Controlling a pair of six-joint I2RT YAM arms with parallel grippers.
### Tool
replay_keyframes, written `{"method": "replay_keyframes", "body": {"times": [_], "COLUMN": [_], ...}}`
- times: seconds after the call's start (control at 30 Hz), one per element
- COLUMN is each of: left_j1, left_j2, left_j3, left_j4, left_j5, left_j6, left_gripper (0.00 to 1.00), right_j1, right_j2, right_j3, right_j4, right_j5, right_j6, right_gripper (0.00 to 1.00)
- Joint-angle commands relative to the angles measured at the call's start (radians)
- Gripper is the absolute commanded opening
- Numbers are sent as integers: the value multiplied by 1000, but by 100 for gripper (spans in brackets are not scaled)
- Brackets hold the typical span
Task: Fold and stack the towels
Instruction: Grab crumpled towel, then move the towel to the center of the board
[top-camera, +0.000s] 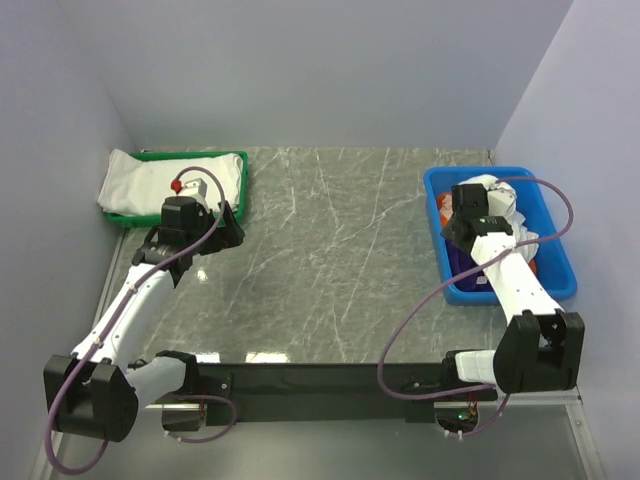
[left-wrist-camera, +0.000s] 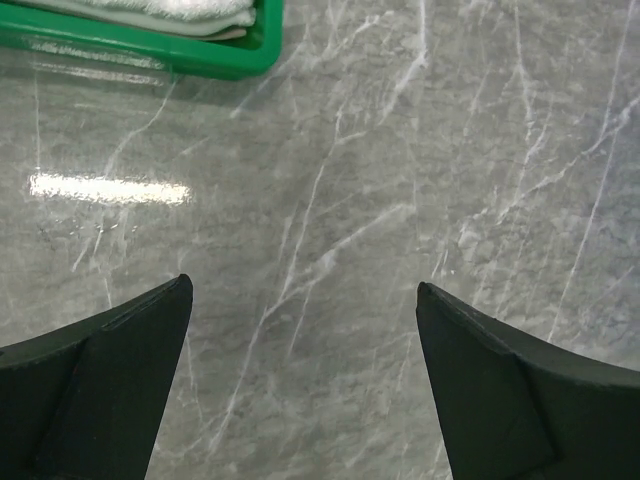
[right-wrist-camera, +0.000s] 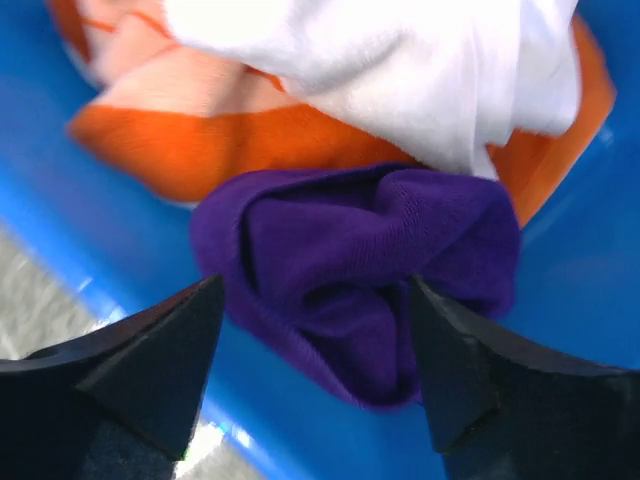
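A folded white towel (top-camera: 150, 180) lies in the green tray (top-camera: 243, 185) at the back left; its edge (left-wrist-camera: 190, 10) shows in the left wrist view. My left gripper (left-wrist-camera: 303, 288) hangs open over bare marble just in front of the tray (left-wrist-camera: 180, 55), holding nothing. In the blue bin (top-camera: 560, 255) at the right lie crumpled towels: a purple one (right-wrist-camera: 350, 250), an orange one (right-wrist-camera: 200, 150), a white one (right-wrist-camera: 380, 60) and a salmon-pink one (right-wrist-camera: 170, 90). My right gripper (right-wrist-camera: 315, 285) is down in the bin, open, with its fingers either side of a fold of the purple towel.
Grey marble table (top-camera: 340, 260) stretches between tray and bin. Lilac walls close in on the left, back and right. The bin's wall (right-wrist-camera: 590, 250) rises close around my right gripper. A black rail (top-camera: 320, 385) with both arm bases runs along the near edge.
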Motion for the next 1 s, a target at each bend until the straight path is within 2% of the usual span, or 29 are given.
{"method": "replay_keyframes", "body": {"times": [0.0,0.03,0.13,0.17,0.23,0.37,0.57,0.67,0.77,0.83,0.93,0.97], "left_j1": [-18,-18,-18,-18,-18,-18,-11,-10,-10,-10,-10,-8], "left_j2": [-45,-51,-48,-48,-51,-51,-27,-28,-31,-31,-30,-31], "left_j3": [0,1,6,7,3,7,18,13,9,9,7,7], "left_j4": [54,58,63,61,66,71,65,66,68,68,66,65], "left_j5": [14,25,29,31,34,20,14,-3,-18,-23,-26,-28], "left_j6": [33,31,30,30,30,27,25,25,27,28,28,28], "left_gripper": [99,99,99,99,99,99,99,99,99,99,99,99], "right_j1": [-31,-37,-37,-37,-37,21,251,365,426,472,535,546], "right_j2": [48,60,89,89,73,-9,58,117,131,117,70,42], "right_j3": [-24,-28,-36,-30,7,119,549,763,794,738,593,500], "right_j4": [120,132,167,161,121,83,3,23,64,129,195,206], "right_j5": [-5,-1,24,41,58,49,7,-45,-117,-161,-247,-302], "right_j6": [70,70,52,46,38,-63,-226,-290,-293,-292,-281,-263], "right_gripper": [74,70,40,16,0,0,0,0,1,3,6,6]}}
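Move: The purple towel lies crumpled practically under the open right hand, about 4 cm below it and barely 1 cm ahead and to the right. In the same blue basket, the white towel sits some 10 cm ahead and 7 cm to the right, and the orange towel's near-left part roughly 9 cm ahead and 4 cm left; the basket's left rim is level, about 8 cm left. From the left hand, the purple towel is level and some 58 cm to the right, about 7 cm lower. The right hand sinks about 3 cm onto the purple towel with a slight reach forward and shuts its fingers, pinching a bunch of the cloth. Then it whips the towel up some 30 cm out of the blue basket while swinging left about 23 cm over the rim towards the middle of the table and a little forward, the wrist tipping the fingertips up and turning counter-clockwise by roughly 40 degrees each, and it starts to dip again at the end with the fingers still shut on the cloth. ##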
